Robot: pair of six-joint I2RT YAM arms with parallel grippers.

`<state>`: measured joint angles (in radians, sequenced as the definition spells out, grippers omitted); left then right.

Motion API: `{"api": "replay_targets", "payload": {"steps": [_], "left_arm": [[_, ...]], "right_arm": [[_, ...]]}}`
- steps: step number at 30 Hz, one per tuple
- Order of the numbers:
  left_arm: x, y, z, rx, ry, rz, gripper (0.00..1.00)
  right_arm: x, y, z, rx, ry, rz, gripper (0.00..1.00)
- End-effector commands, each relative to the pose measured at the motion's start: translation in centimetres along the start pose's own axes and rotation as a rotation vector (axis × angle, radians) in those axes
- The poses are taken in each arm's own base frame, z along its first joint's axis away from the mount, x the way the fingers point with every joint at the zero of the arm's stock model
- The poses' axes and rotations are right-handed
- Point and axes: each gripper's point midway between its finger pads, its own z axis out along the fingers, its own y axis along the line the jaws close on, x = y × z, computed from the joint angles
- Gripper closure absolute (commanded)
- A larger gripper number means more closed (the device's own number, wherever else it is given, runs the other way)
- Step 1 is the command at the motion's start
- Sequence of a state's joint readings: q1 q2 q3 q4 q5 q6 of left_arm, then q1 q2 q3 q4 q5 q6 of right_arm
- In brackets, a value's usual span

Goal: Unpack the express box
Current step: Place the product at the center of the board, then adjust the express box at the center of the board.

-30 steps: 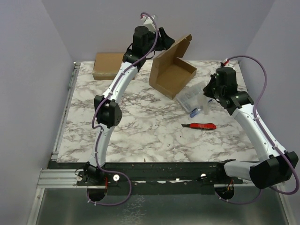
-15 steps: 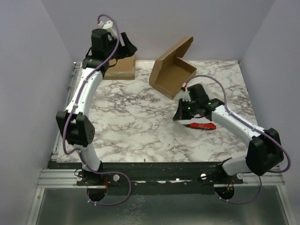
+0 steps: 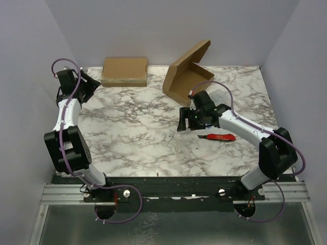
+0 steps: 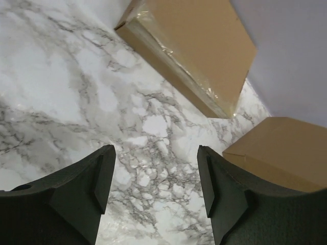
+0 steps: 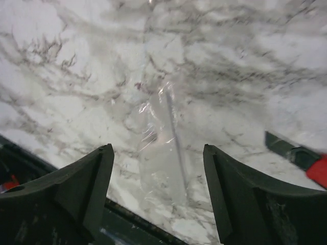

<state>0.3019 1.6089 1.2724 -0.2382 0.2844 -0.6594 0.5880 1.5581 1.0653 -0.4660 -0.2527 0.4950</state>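
Note:
The open express box (image 3: pixel 187 76) stands tilted at the back centre with its lid up. Its brown side also shows in the left wrist view (image 4: pixel 286 150). My right gripper (image 3: pixel 183 122) hangs in front of the box with its jaws open. Below and between its fingers (image 5: pixel 157 153) a clear plastic bag (image 5: pixel 163 153) lies on the marble, held by neither finger. My left gripper (image 3: pixel 88 84) is at the far left edge, open (image 4: pixel 156 150) and empty, facing the boxes.
A closed, taped cardboard box (image 3: pixel 124 71) lies at the back left, also seen from the left wrist (image 4: pixel 194 56). A red utility knife (image 3: pixel 220 137) lies right of my right gripper, its end showing at the right wrist view's edge (image 5: pixel 314 167). The table's dark front rail (image 5: pixel 30 158) shows there too.
The left arm swung from the open box past the closed box to the far left. The right gripper moved left across the table and opened, letting go of the clear bag.

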Motion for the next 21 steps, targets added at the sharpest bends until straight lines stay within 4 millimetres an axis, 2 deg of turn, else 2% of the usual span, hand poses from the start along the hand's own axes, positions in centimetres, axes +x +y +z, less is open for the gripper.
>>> {"api": "replay_targets", "payload": {"steps": [1, 3, 6, 7, 8, 11, 14, 17, 18, 21], "left_arm": [[-3.2, -5.5, 0.5, 0.200, -0.097, -0.009, 0.30], [-4.0, -5.5, 1.1, 0.208, -0.132, 0.028, 0.30], [-5.4, -5.0, 2.5, 0.187, -0.198, 0.102, 0.30], [-5.7, -4.7, 3.2, 0.174, -0.208, 0.113, 0.30], [-5.9, -4.4, 3.8, 0.166, -0.210, 0.115, 0.30], [-6.8, -3.8, 4.7, 0.169, -0.311, 0.087, 0.32], [-6.8, -4.1, 5.6, 0.251, -0.372, 0.033, 0.30], [-6.1, -4.3, 8.5, 0.267, -0.345, 0.025, 0.31], [-6.0, -4.5, 9.4, 0.266, -0.345, 0.027, 0.31], [-5.8, -4.3, 12.1, 0.262, -0.363, -0.002, 0.30]], "right_arm": [[-4.7, -2.0, -1.8, 0.240, -0.137, -0.173, 0.19], [-7.6, 0.8, -1.8, 0.153, -0.231, -0.224, 0.20], [-11.6, 5.8, -0.6, 0.018, -0.337, -0.248, 0.18], [-12.8, 6.7, 0.9, 0.017, -0.359, -0.236, 0.17], [-14.9, 8.5, 1.5, -0.010, -0.413, -0.222, 0.13], [-19.9, 11.0, 4.2, -0.018, -0.522, -0.125, 0.11], [-24.0, 12.0, 7.3, 0.008, -0.568, -0.055, 0.11], [-27.6, 12.2, 9.7, 0.050, -0.639, -0.044, 0.11], [-28.4, 12.2, 10.3, 0.057, -0.670, -0.038, 0.03], [-30.5, 12.0, 11.8, 0.054, -0.780, -0.029, 0.00]]}}
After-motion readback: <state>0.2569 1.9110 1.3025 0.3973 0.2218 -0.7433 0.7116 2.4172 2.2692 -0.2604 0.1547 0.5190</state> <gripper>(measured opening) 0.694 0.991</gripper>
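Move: The sealed, taped box lies about 20 cm ahead of the left hand, 11 cm to its right and some 17 cm lower; from the right hand it is roughly 39 cm ahead, 32 cm to the left and 7 cm lower. The opened box stands about 31 cm ahead of the right hand and 3 cm to its right. The bagged product lies some 8 cm back and 2 cm left of that hand, the red knife about 15 cm right and 4 cm back. The taped box draws both empty hands. The right leaves the bagged product with a fast sweep of 25 cm forward and 18 cm left, climbing about 9 cm early, passing to the left of the opened box, its fingers swinging up some 30 degrees and opening a little wider. The left goes about 10 cm forward towards the box's left part, fingers tipping up and staying open. Neither touches it. ##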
